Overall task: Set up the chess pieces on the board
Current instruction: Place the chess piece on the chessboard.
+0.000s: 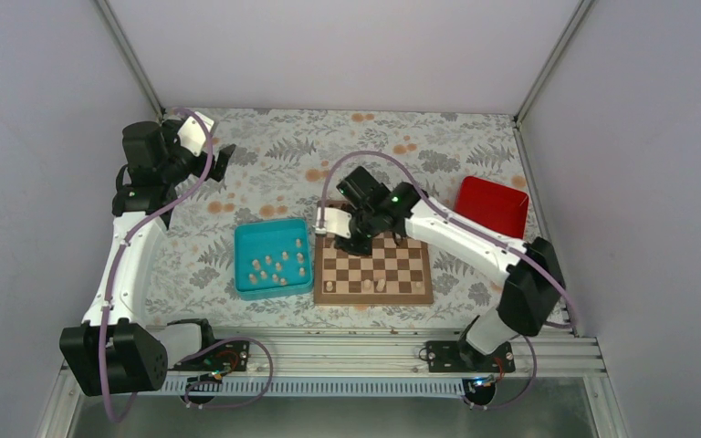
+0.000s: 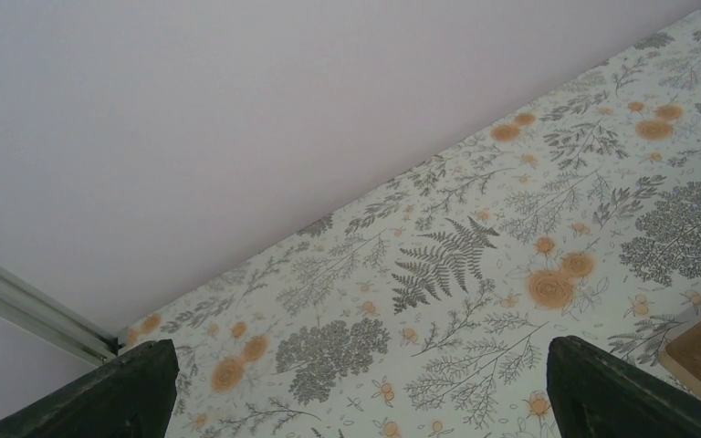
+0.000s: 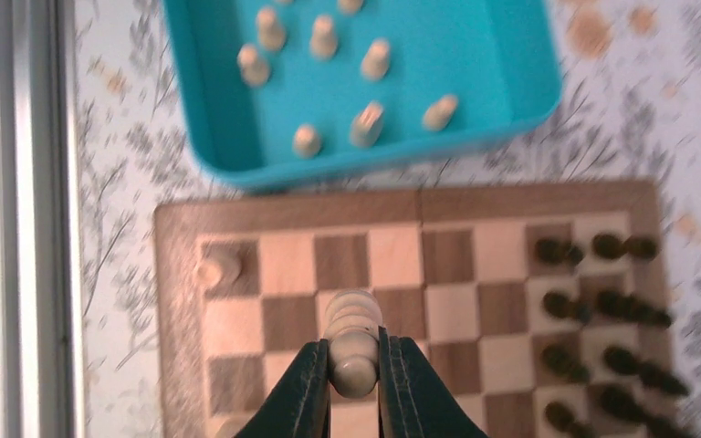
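The board (image 1: 374, 297) lies in the middle of the table, and its brown border (image 3: 173, 301) also shows in the right wrist view. My right gripper (image 3: 354, 358) is shut on a pale beige chess piece (image 3: 353, 315) and holds it over the board's squares. From above, that gripper (image 1: 349, 241) hangs over the far left part of the board. Another pale piece (image 3: 217, 268) stands on a corner square. Several pale pieces (image 1: 276, 266) lie in the teal tray (image 1: 240, 260). My left gripper (image 2: 374, 401) is open and empty, raised at the back left (image 1: 224, 162).
Dark brown pieces (image 3: 602, 310) fill the board's far rows. Four pale pieces (image 1: 366, 286) stand along its near row. The teal tray's wall (image 3: 365, 160) lies just beyond the board's left edge. A red box (image 1: 491, 206) sits at the back right.
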You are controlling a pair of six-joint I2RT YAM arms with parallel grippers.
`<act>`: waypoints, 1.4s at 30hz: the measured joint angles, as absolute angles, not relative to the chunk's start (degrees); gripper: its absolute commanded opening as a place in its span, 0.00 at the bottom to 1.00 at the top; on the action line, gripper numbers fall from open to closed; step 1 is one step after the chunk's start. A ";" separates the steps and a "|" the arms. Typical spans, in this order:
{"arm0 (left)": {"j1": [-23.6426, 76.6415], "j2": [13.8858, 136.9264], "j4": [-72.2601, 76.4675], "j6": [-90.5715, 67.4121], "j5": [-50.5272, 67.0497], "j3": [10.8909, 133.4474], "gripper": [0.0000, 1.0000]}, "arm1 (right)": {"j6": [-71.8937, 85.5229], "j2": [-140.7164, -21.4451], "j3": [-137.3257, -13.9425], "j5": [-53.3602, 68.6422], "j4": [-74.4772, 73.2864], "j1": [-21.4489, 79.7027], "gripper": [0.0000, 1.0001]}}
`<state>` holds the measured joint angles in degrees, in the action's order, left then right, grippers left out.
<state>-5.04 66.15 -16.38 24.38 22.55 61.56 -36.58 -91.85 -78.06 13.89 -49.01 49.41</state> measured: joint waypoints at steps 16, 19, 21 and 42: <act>-5.04 66.15 -16.40 24.21 22.48 61.56 1.00 | -35.33 -83.77 -58.78 15.42 -47.27 49.39 0.06; -5.04 66.15 -16.40 24.21 22.24 61.56 1.00 | -35.55 -84.42 -58.06 15.59 -46.37 49.39 0.07; -5.04 66.15 -16.40 24.21 22.02 61.56 1.00 | -35.73 -85.23 -58.02 15.75 -45.76 49.39 0.07; -5.15 66.92 -16.38 24.21 21.43 61.56 1.00 | -37.47 -88.84 -58.06 16.49 -46.46 49.41 0.07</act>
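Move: The right hand, gripping a pale chess piece, is some 14 cm above the board. The empty dark near-row square this piece is going to lies about 6 cm back and 6 cm to the hand's right. In the same row, 6 cm back, the pale corner piece stands 1 cm left of the hand; two more pale pieces stand 9 and 12 cm right. From the idle left hand that square is roughly 22 cm back, 34 cm right and far below. Down, back and to the right in one quick slanting sweep, the right hand carries the chess piece to the gap between the corner piece and the inner pair, about 6 cm back and 6 cm right. It then slows and sinks almost straight, 9 cm down in all, while the wrist tilts about 15 degrees to bring the closed fingers nearly vertical, keeping their grip. ##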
